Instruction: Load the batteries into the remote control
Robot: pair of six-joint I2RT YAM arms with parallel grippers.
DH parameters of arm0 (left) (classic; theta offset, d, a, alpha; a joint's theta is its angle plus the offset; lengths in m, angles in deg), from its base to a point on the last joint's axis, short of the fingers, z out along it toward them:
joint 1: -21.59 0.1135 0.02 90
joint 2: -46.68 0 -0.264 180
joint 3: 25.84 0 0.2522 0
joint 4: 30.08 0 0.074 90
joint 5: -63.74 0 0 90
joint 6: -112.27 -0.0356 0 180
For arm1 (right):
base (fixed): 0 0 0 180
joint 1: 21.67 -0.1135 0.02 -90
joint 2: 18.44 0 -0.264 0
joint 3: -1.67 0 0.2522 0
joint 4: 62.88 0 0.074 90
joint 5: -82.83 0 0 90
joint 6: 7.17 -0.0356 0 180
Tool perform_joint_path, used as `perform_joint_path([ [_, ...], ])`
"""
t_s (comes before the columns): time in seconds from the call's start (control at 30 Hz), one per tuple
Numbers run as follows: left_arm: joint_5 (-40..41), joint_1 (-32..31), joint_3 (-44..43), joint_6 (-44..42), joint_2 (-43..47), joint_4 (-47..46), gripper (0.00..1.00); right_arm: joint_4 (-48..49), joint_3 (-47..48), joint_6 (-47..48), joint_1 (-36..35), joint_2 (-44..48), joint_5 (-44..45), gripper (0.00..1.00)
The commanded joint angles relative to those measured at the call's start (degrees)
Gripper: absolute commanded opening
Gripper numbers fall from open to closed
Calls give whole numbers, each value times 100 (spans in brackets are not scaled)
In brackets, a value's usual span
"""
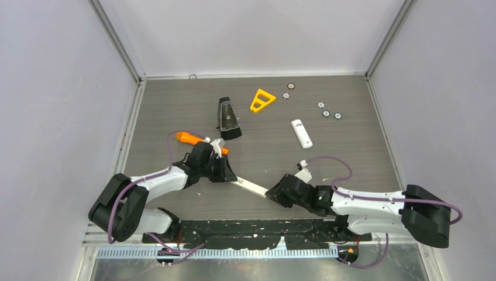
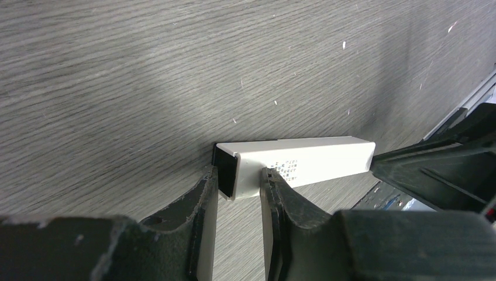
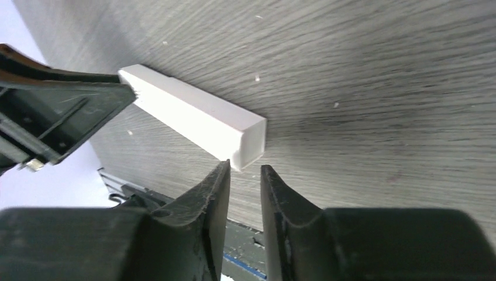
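A long white remote control hangs between both arms near the table's front edge. My left gripper is shut on one end of this remote control; that end shows a dark hollow side. In the top view the left gripper and right gripper face each other along the remote. My right gripper has its jaws a narrow gap apart, with the other end of the remote control right at their tips; whether they pinch it is unclear. No batteries show in any view.
A second, shorter white remote lies at mid right. Behind the left arm are an orange-handled tool, a black wedge-shaped object and a yellow triangle. Several small silver discs are scattered at the back right.
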Motion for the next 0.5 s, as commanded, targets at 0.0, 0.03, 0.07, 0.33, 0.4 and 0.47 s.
perform_joint_path([
  [0.0,678,-88,305,-201,-357,589,25,253,114,-198,-30,-402,28,29],
  [0.03,678,-93,312,-197,-347,579,25,261,123,-226,-32,-516,4,28],
  [0.07,678,-94,320,-190,-341,573,25,256,125,-233,-37,-564,-27,25],
  [0.33,460,-94,416,-214,-309,383,24,230,148,-357,-35,-868,-155,9],
  [0.4,338,-93,468,-199,-294,244,24,224,169,-363,-29,-984,-200,6],
  [0.47,212,-94,526,-213,-250,106,24,216,201,-355,-32,-1062,-234,5],
])
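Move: The white box's free end is just beyond the right fingertips, roughly 1 cm ahead, 1 cm left and 2 cm below; its middle lies about 7 cm left and 3 cm ahead, 2 cm down. The remote control lies some 26 cm ahead and 12 cm right of the right hand. The left hand already grips the box's other end, the box's middle about 5 cm to its right and 4 cm back; the orange flashlight lies about 14 cm ahead and 12 cm left of the left hand. Downward first, by about 1.5 cm, the right hand sinks to the white box's free end, then works about 1 cm left towards the left hand while its fingers close from a third open to nearly shut, their tips coming against the end's near corner. The left hand keeps its pinch on the other end, barely moving. ##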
